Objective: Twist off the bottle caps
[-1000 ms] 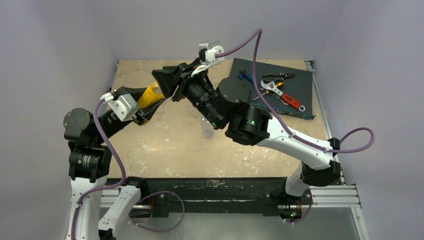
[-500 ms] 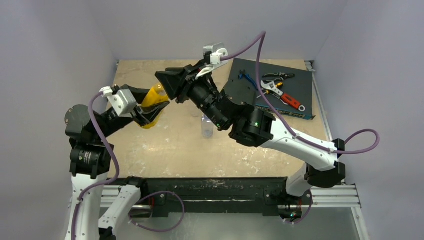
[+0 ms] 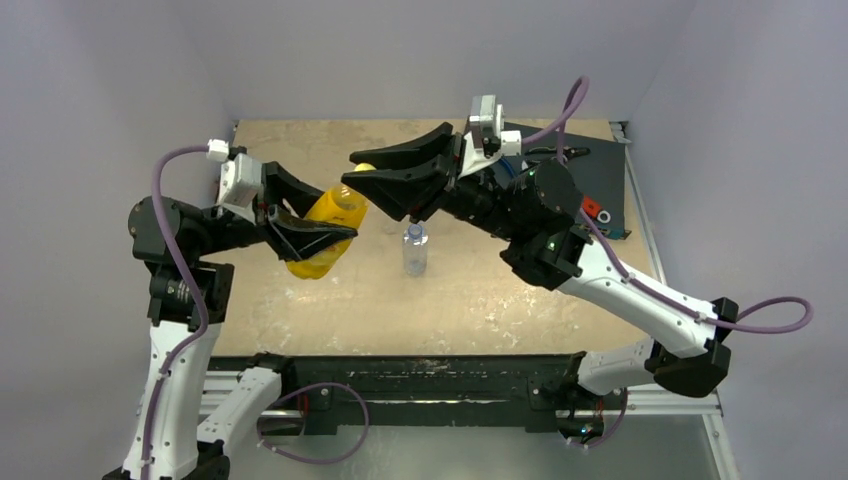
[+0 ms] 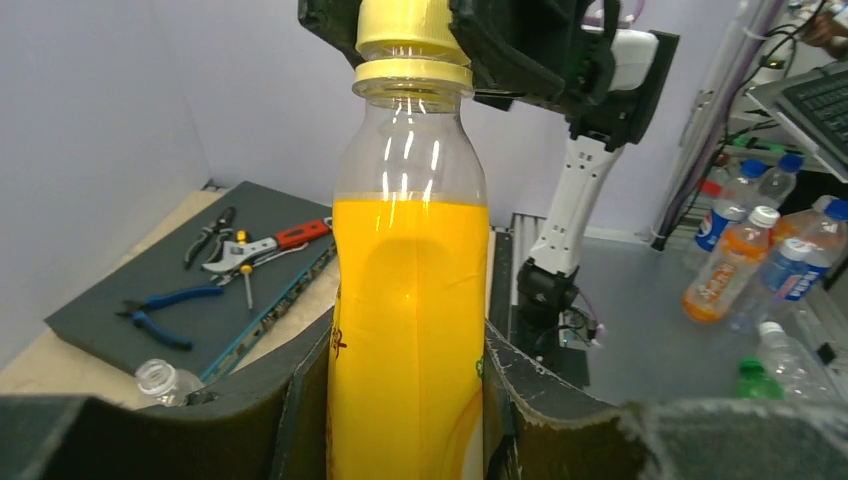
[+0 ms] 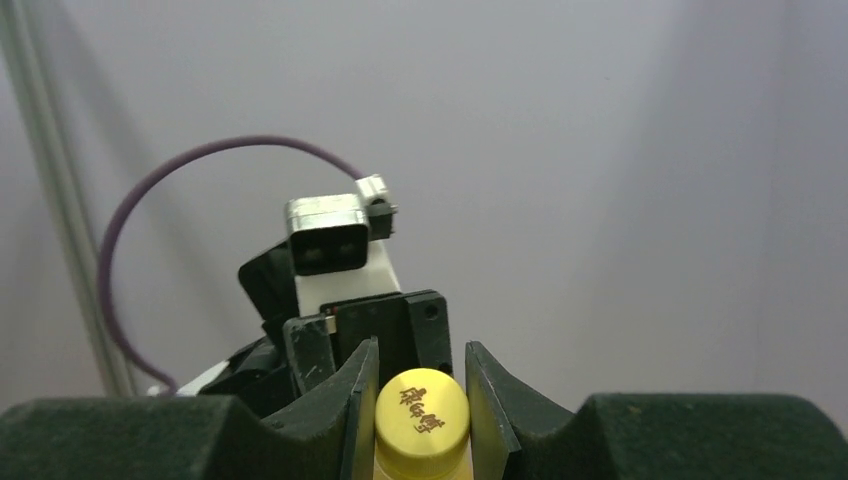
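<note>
The bottle of orange-yellow liquid [image 3: 322,232] [image 4: 408,300] is held above the table, tilted in the top view with its neck toward the right arm. My left gripper [image 3: 330,234] [image 4: 408,350] is shut on its body, one dark pad pressing each side. Its yellow cap [image 3: 362,168] [image 4: 405,25] [image 5: 421,408] sits between the fingers of my right gripper [image 3: 368,180] [image 5: 421,400], which is shut on it from the top end. A small clear bottle [image 3: 415,250] [image 4: 160,378] stands upright on the table just right of the held bottle.
A dark mat [image 3: 600,165] [image 4: 120,300] with pliers and a red-handled wrench [image 4: 265,243] lies at the table's back right, partly hidden by the right arm. Several other drink bottles [image 4: 770,265] stand off the table beyond the right arm's base.
The left arm has swung the orange-yellow bottle up and toward the middle. The right arm has turned and shifted right, and its fingers have closed on the yellow cap.
</note>
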Controlling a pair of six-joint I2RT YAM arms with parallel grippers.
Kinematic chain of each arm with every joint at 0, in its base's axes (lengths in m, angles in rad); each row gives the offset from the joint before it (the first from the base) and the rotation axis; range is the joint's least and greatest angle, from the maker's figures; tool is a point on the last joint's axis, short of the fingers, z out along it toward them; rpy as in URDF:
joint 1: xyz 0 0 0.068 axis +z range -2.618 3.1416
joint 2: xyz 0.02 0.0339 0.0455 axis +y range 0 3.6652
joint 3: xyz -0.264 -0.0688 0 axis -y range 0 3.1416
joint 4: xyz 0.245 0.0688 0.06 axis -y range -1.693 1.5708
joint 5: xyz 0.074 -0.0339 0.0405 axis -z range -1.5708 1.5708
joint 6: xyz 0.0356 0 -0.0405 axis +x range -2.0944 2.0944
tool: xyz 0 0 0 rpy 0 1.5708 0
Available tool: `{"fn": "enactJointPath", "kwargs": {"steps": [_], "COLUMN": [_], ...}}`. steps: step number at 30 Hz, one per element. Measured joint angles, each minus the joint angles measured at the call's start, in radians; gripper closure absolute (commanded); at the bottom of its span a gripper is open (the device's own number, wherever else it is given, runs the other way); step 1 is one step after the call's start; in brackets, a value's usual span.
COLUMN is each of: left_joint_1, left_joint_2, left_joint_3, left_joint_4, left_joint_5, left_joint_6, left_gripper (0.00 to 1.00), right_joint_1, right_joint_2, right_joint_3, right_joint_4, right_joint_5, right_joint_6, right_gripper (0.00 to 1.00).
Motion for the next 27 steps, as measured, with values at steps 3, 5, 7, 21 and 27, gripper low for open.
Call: {"fn": "enactJointPath", "kwargs": {"steps": [3,5,7,21,27], "left_joint_1": [0.000,0.000,0.000,0.013,0.014], "left_joint_2": [0.007,0.008,0.007,-0.026,-0.072], "left_joint_3": [0.000,0.000,0.000,-0.002,0.020], "left_joint_4": [0.073,0.113,0.152,0.268,0.013], "left_joint_5": [0.047,0.069,0.087,0.050,-0.087], "left_joint_6": [-0.104,-0.159,-0.211,-0.304,0.046], "left_gripper": [1.00,1.00,1.00,1.00,1.00], "right_joint_1": [-0.053,-0.071,-0.083,-0.101,-0.072], "right_joint_2": [0.000,0.000,0.000,0.059,0.013], "right_joint_3": [-0.003,-0.003,-0.004,0.028,0.040], "right_joint_4": [0.032,0.053,0.083,0.253,0.127], "right_joint_5": [-0.171,-0.256,-0.327,-0.467,-0.228], "right_joint_6": [0.006,0.004,0.005,0.136,0.109], "right_gripper": [1.00,1.00,1.00,0.07,0.01]}}
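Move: The yellow cap is already between the right fingertips, essentially at that hand's point. From the left hand, which holds the yellow bottle round its body, the cap lies about 4 cm ahead, 4 cm right and 8 cm up. From the right hand, the bottle's body is some 4 cm back, 4 cm left and 8 cm down; a small clear bottle on the table stands roughly 4 cm ahead, 7 cm right and 45 cm below. Still pinching the yellow cap, the right fingers carry it back about 5 cm while the wrist swings some 25 degrees, mostly counter-clockwise. They then open wide, let go of the cap, and the hand rises and comes forward again, partly turning back. The left hand keeps its hold on the bottle, going back some 4 cm alongside and rising, then returning most of the way forward. ##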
